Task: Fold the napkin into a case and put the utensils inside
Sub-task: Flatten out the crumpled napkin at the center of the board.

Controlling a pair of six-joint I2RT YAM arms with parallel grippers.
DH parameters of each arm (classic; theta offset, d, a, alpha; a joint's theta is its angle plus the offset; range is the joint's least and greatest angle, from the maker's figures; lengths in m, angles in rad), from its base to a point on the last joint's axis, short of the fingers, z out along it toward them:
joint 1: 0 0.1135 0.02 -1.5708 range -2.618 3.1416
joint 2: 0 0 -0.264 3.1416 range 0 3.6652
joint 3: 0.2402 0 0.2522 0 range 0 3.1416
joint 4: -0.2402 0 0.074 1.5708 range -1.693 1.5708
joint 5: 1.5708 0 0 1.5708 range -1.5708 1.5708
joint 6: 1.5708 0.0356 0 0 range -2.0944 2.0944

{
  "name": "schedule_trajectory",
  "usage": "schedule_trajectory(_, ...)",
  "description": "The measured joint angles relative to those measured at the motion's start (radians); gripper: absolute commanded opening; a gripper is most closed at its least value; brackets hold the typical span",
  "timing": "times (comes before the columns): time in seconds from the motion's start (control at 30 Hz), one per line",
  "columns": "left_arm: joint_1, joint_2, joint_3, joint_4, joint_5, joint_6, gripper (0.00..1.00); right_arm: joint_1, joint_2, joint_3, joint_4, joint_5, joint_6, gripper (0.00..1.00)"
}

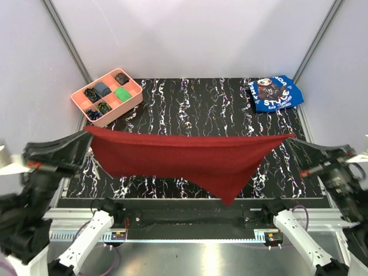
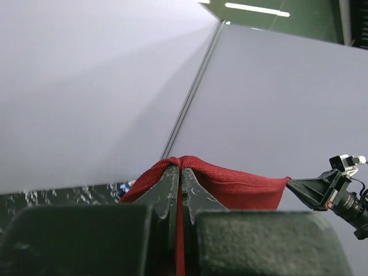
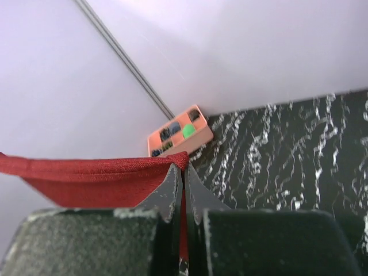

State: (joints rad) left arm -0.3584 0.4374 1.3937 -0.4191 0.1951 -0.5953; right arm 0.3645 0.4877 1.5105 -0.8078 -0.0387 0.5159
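Note:
The dark red napkin (image 1: 190,161) hangs stretched in the air between my two arms, above the near half of the table, its lower edge sagging to a point at the front right. My left gripper (image 1: 87,133) is shut on the napkin's left corner (image 2: 190,167); the cloth runs down between its fingers (image 2: 167,190). My right gripper (image 1: 290,138) is shut on the right corner (image 3: 179,161), with cloth pinched between its fingers (image 3: 198,192). In the left wrist view the right gripper (image 2: 293,185) shows at the far end of the taut top edge. Silver utensils are partly in view beside the napkin's left edge.
A pink compartment tray (image 1: 133,101) with small dark items and a green one stands at the table's far left; it also shows in the right wrist view as the tray (image 3: 198,135). A blue printed bag (image 1: 275,93) lies at the far right. White walls enclose the black marbled table (image 1: 195,103).

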Motion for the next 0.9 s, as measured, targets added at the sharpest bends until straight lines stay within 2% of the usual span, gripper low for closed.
schedule_trajectory(0.2,0.000,0.085,-0.142,-0.030,-0.090,-0.055,0.00,0.000,0.094,-0.094,-0.006,0.084,0.013,0.00)
schedule_trajectory(0.33,0.000,0.302,-0.193,-0.047,-0.211,-0.083,0.00,0.000,0.289,-0.138,0.064,0.179,-0.036,0.00)
schedule_trajectory(0.47,0.007,0.587,-0.224,0.013,-0.305,-0.087,0.00,-0.016,0.599,-0.158,0.214,0.237,-0.130,0.00)
schedule_trajectory(0.6,0.041,0.891,-0.214,0.071,-0.340,-0.087,0.00,-0.113,0.884,-0.164,0.348,0.195,-0.182,0.00)
schedule_trajectory(0.7,0.080,1.114,-0.147,0.088,-0.334,-0.087,0.00,-0.204,1.092,-0.146,0.412,0.127,-0.198,0.00)
schedule_trajectory(0.83,0.144,1.348,-0.025,0.132,-0.285,-0.082,0.00,-0.283,1.316,-0.059,0.453,0.006,-0.204,0.00)
schedule_trajectory(0.9,0.169,1.413,0.019,0.152,-0.247,-0.079,0.00,-0.298,1.392,-0.002,0.464,-0.041,-0.206,0.00)
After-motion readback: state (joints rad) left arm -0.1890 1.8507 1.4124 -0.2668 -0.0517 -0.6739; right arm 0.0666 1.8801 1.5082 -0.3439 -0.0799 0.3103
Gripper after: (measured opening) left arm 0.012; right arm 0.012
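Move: Both hands already hold the napkin by its top corners, with the edge between them taut and high. The board's center lies some 29 cm ahead and 21 cm right of the left hand, about 54 cm below; from the right hand it is roughly 25 cm ahead, 18 cm left and 48 cm below. The pink organizer is 46 cm ahead and 14 cm left of the left hand, 51 cm down; the blue bag is 45 cm ahead and 14 cm right of the right hand, 47 cm down. Keeping their pinch on the two corners, both hands sweep together forward and down in one fast swing, a bit over 40 cm outward with the left dropping about as far and the right some 35 cm, carrying the held edge over and beyond the board's center towards its far side. The fingers tip down on the way, roughly 70 degrees on the left and 50 on the right, and both hands slow towards the end still clear of the board, the left short of the pink organizer and the right beside the blue bag. ##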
